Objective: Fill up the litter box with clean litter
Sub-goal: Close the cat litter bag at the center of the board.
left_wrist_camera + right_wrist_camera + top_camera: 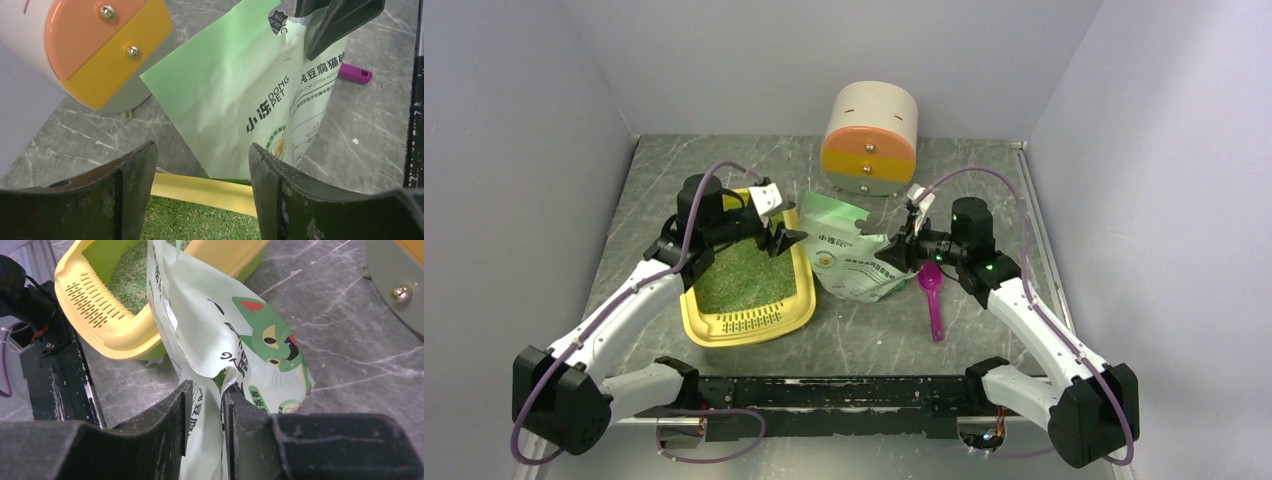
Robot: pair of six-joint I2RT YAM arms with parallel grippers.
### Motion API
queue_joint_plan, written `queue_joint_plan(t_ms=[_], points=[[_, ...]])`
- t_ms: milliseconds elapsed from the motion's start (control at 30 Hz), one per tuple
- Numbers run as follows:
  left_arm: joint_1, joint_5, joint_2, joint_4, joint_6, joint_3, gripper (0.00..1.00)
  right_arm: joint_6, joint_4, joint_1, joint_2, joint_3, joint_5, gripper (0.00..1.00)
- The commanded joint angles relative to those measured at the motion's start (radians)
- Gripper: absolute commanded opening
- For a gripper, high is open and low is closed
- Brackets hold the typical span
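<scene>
The yellow litter box point(796, 310) lies left of centre, with greenish clean litter point(744, 275) covering its floor. The slotted grille is at its near end. My left gripper point(779, 240) hovers open over the box's far right rim point(200, 187), above the litter point(195, 222), with nothing between its fingers. A pale green litter bag point(854, 260) stands right beside the box. My right gripper point(207, 387) is closing on the bag's point(240, 340) crumpled upper edge, and the film lies between its fingers. Granules show inside the bag's open mouth.
A round beige, orange and yellow drawer cabinet point(871, 140) stands behind the bag. A magenta scoop point(934, 300) lies on the grey marble table just right of the bag, below my right gripper. A black rail point(844, 390) runs along the near edge.
</scene>
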Motion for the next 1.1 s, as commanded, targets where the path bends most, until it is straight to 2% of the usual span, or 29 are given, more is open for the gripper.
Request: queue_joint_plan(t_ms=[0, 100, 233, 333, 433, 600, 633, 667, 767, 800, 900, 1067], points=[[-0.036, -0.024, -0.073, 0.064, 0.051, -0.044, 0.72, 0.055, 0.067, 0.009, -0.038, -0.039, -0.019, 0.31], [-0.038, 0.028, -0.063, 0.091, 0.035, -0.067, 0.72, 0.052, 0.055, 0.009, -0.022, -0.031, -0.025, 0.27], [-0.041, 0.169, 0.036, 0.023, 0.072, 0.002, 0.70, 0.034, 0.043, 0.012, 0.009, -0.015, -0.052, 0.23], [-0.049, 0.113, 0.087, -0.067, 0.129, 0.048, 0.70, 0.009, 0.019, 0.021, 0.023, -0.001, -0.070, 0.19], [-0.050, 0.074, 0.110, -0.036, 0.116, 0.050, 0.71, -0.010, 0.011, 0.029, 0.023, 0.000, -0.091, 0.14], [-0.051, 0.174, 0.144, -0.002, 0.083, 0.058, 0.66, -0.022, -0.005, 0.032, 0.018, 0.000, -0.085, 0.08], [-0.050, 0.215, 0.149, -0.022, 0.096, 0.064, 0.64, -0.019, -0.005, 0.032, 0.018, 0.003, -0.080, 0.07], [-0.052, 0.259, 0.156, -0.052, 0.117, 0.076, 0.54, -0.011, -0.001, 0.032, 0.017, 0.003, -0.075, 0.04], [-0.054, 0.336, 0.165, -0.110, 0.165, 0.108, 0.10, -0.009, 0.010, 0.031, 0.016, 0.002, -0.157, 0.00], [-0.054, 0.320, 0.165, -0.115, 0.167, 0.113, 0.05, -0.008, -0.002, 0.027, 0.022, 0.006, -0.227, 0.00], [-0.054, 0.183, 0.168, -0.096, 0.092, 0.140, 0.05, -0.063, -0.137, 0.020, 0.073, 0.063, -0.412, 0.00], [-0.054, -0.028, 0.179, -0.088, 0.005, 0.186, 0.05, -0.150, -0.352, 0.019, 0.145, 0.145, -0.490, 0.00]])
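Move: The cat litter bag's left upper edge is about 3 cm to my open left hand's right, 1 cm back and 3 cm below. The bag's middle lies some 14 cm right, 1 cm ahead and 14 cm down; the litter box is about 13 cm left, 2 cm ahead, well below. From my right hand, around the bag's rim, the bag's middle is 4 cm ahead, 5 cm left, 10 cm below; the scoop is 13 cm right, 1 cm back, on the table. I ease my left hand about 3 cm right and 3 cm down onto the bag's left edge, swinging its fingers roughly 10 degrees clockwise, then shut them to pinch the film. Meanwhile my right hand gradually closes on the rim fold between its fingers, then draws it back and a little left, some 4 cm in all, turning counter-clockwise. ##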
